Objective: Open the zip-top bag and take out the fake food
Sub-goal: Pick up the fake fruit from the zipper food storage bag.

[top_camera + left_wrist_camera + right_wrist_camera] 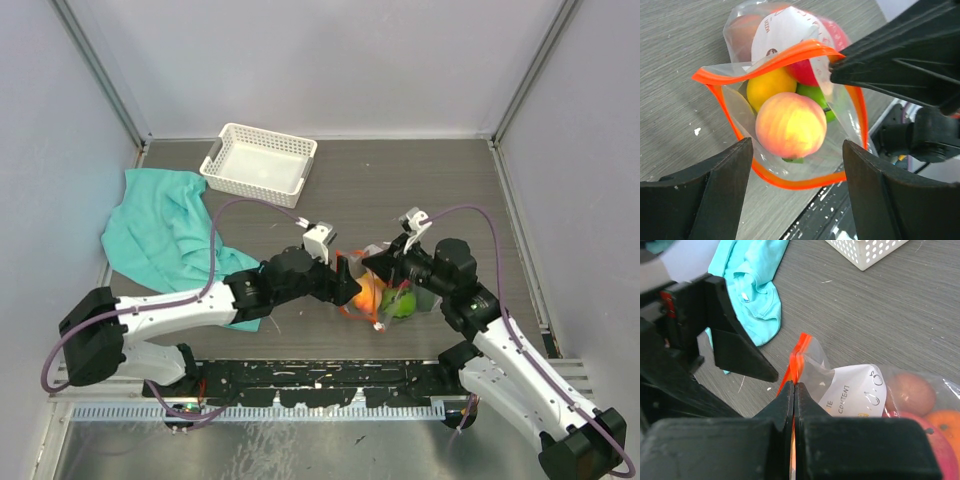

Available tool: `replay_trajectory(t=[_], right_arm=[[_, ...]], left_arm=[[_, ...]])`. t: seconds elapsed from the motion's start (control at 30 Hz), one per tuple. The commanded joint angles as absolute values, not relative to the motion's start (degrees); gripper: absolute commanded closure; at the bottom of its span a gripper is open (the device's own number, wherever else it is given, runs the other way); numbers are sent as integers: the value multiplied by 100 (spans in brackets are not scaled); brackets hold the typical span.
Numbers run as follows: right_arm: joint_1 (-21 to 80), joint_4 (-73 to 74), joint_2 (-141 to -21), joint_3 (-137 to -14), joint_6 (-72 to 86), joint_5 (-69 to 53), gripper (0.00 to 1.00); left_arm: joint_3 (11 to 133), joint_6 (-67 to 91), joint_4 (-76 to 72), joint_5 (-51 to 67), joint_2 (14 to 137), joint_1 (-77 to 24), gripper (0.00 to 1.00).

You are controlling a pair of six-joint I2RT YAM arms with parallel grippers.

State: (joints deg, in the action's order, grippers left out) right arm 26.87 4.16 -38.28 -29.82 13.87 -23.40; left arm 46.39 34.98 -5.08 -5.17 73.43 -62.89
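The zip-top bag (742,107) lies with its orange-red rimmed mouth gaping toward my left gripper (797,145). That gripper is open; its fingertips (735,160) flank the mouth's near edge without touching. Fake food fills the bag: a peach fruit (790,125) at the front, with yellow-orange (767,85), red (807,72) and green (812,94) fruits behind it. My right gripper (794,386) is shut on the bag's zipper strip (799,352) and holds the far rim up. From above, the bag (378,312) sits between the left gripper (348,285) and the right gripper (378,262).
A white slotted basket (258,158) stands at the back centre-left of the table. A teal cloth (165,225) lies crumpled at the left, partly under my left arm. The black base rail (320,375) runs along the near edge, just below the bag.
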Motion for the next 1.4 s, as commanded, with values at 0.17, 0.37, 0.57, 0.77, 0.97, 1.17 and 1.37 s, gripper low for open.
replay_trajectory(t=[0.17,0.37,0.57,0.77,0.97,1.17,1.37], right_arm=[[2672,-176,-3867,-2948,1493,-2508,100],[2672,-271,-3871,-2908,1537,-2562,100],[2677,-417,-3970,-2872,1588,-2657,100],[2676,-455,-4061,-2874,1608,-2668,100],[2672,-425,-4076,-2875,1641,-2716,100],[2672,-418,-3982,-2792,1762,-2559,100],[2672,-613,-4015,-2624,2107,-2528,100]], left_arm=[[5076,3383,-1266,-549,8298,-6337,27],[5210,3381,-1417,-476,8686,-6338,24],[5127,3498,-1714,-343,8987,-6337,13],[5019,3520,-1942,-302,9204,-6343,13],[4896,3476,-2311,-347,9500,-6337,7],[4608,3259,-2650,-250,9516,-6380,6],[4206,2933,-2804,-370,9387,-6394,6]])
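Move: The peach, in the mouth of the zip-top bag, lies some 5 cm to the left hand's right, 3 cm ahead and 10 cm below. Beyond it, the green fruit is about 11 cm right and level, 12 cm below; the zip edge pinched by the right hand is 6 cm ahead, 3 cm right, at about the left hand's height. From the right hand, the peach is roughly 3 cm back, 2 cm right and 11 cm below. The left hand sinks about 11 cm into the bag's mouth, drifting right some 5 cm towards the peach and easing back a centimetre at the end, while its half-tipped attitude hardly changes and its already spread fingers open nearly fully, to straddle the fruit. The right hand stays shut on the orange zip edge and holds the mouth up beside it, sinking only a centimetre or two late on. ##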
